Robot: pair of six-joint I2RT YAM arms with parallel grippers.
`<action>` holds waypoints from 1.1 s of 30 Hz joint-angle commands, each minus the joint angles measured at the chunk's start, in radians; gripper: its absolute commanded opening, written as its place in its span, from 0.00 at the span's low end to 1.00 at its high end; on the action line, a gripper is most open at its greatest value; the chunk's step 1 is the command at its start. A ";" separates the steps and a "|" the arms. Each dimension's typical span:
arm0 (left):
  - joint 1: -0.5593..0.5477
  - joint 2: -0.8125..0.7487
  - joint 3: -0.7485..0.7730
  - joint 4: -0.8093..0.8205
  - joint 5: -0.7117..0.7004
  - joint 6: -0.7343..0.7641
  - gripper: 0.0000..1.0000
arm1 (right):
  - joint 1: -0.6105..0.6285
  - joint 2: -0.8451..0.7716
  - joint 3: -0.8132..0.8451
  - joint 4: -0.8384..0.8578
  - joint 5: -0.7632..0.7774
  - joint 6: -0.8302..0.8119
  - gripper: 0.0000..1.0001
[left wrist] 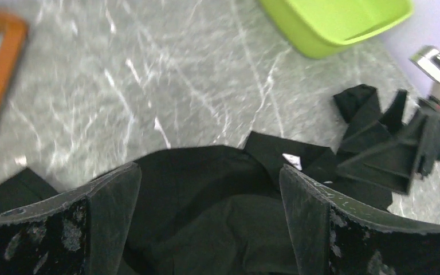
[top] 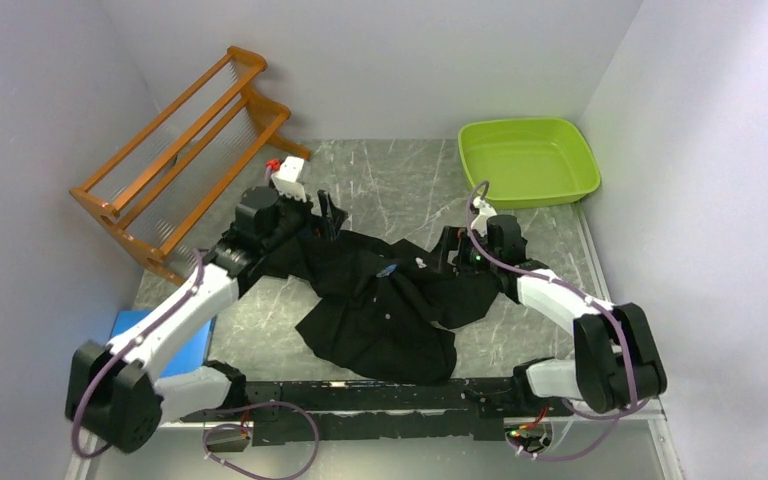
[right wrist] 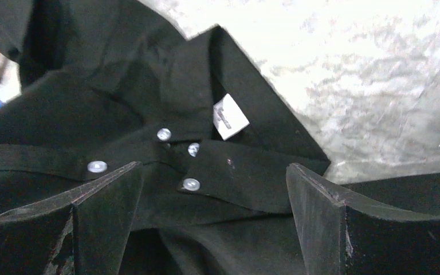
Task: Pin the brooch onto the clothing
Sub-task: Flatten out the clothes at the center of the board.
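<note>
The black shirt [top: 390, 310] lies crumpled in the middle of the table. In the right wrist view I see its collar, the white neck label [right wrist: 230, 116] and pale buttons [right wrist: 191, 184]. My left gripper [top: 332, 216] is open high over the shirt's far left edge, with black cloth [left wrist: 206, 223] below its fingers [left wrist: 112, 200]. My right gripper [top: 448, 252] is open at the shirt's right edge, low over the collar [right wrist: 246, 172]. A small blue speck [top: 387, 270] lies on the shirt; I cannot tell if it is the brooch. The right gripper also shows in the left wrist view [left wrist: 387, 152].
A green tray [top: 528, 160] stands at the back right and shows in the left wrist view [left wrist: 332, 23]. A wooden rack [top: 190, 160] stands at the back left. A blue flat object [top: 160, 340] lies at the near left under the left arm.
</note>
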 commanded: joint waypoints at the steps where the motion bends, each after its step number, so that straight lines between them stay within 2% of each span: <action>1: 0.061 0.183 0.116 -0.205 -0.009 -0.188 0.95 | -0.004 0.068 0.045 -0.050 -0.030 -0.040 0.98; 8: 0.089 0.604 0.320 -0.374 0.014 -0.157 0.95 | 0.006 0.210 0.084 -0.005 -0.104 -0.061 0.94; 11: 0.087 0.701 0.336 -0.356 -0.001 -0.140 0.95 | 0.024 0.259 0.100 0.021 -0.128 -0.073 0.89; 14: 0.087 0.775 0.342 -0.348 -0.025 -0.131 0.93 | 0.036 0.319 0.122 0.051 -0.165 -0.081 0.79; 17: 0.082 0.819 0.347 -0.349 -0.054 -0.127 0.75 | 0.043 0.373 0.147 0.076 -0.178 -0.076 0.68; 19: 0.081 0.831 0.347 -0.352 -0.071 -0.124 0.52 | 0.042 0.400 0.161 0.090 -0.186 -0.077 0.58; 23: 0.082 0.811 0.354 -0.357 -0.099 -0.119 0.04 | 0.043 0.432 0.203 0.107 -0.203 -0.075 0.19; 24: 0.084 0.802 0.363 -0.360 -0.104 -0.116 0.03 | 0.041 0.437 0.220 0.103 -0.202 -0.076 0.07; 25: 0.087 0.792 0.372 -0.365 -0.108 -0.111 0.03 | 0.040 0.443 0.238 0.099 -0.198 -0.078 0.00; 33: 0.233 0.749 0.460 -0.373 -0.035 -0.124 0.03 | -0.005 0.447 0.370 0.066 -0.162 -0.076 0.00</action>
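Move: The clothing's far-left part lies some 7 cm ahead of the left hand, 1 cm left and 23 below; the brooch is 1 cm back and 15 right, 22 below. The collar area is about 2 cm ahead of the right hand, 4 left and 7 below, with the white label 1 ahead and 6 left, as low; the brooch is 3 back, 13 left, 6 below. Left drops some 22 cm, right about 6; both pinch the clothing's far side, the right then lifting forward. ##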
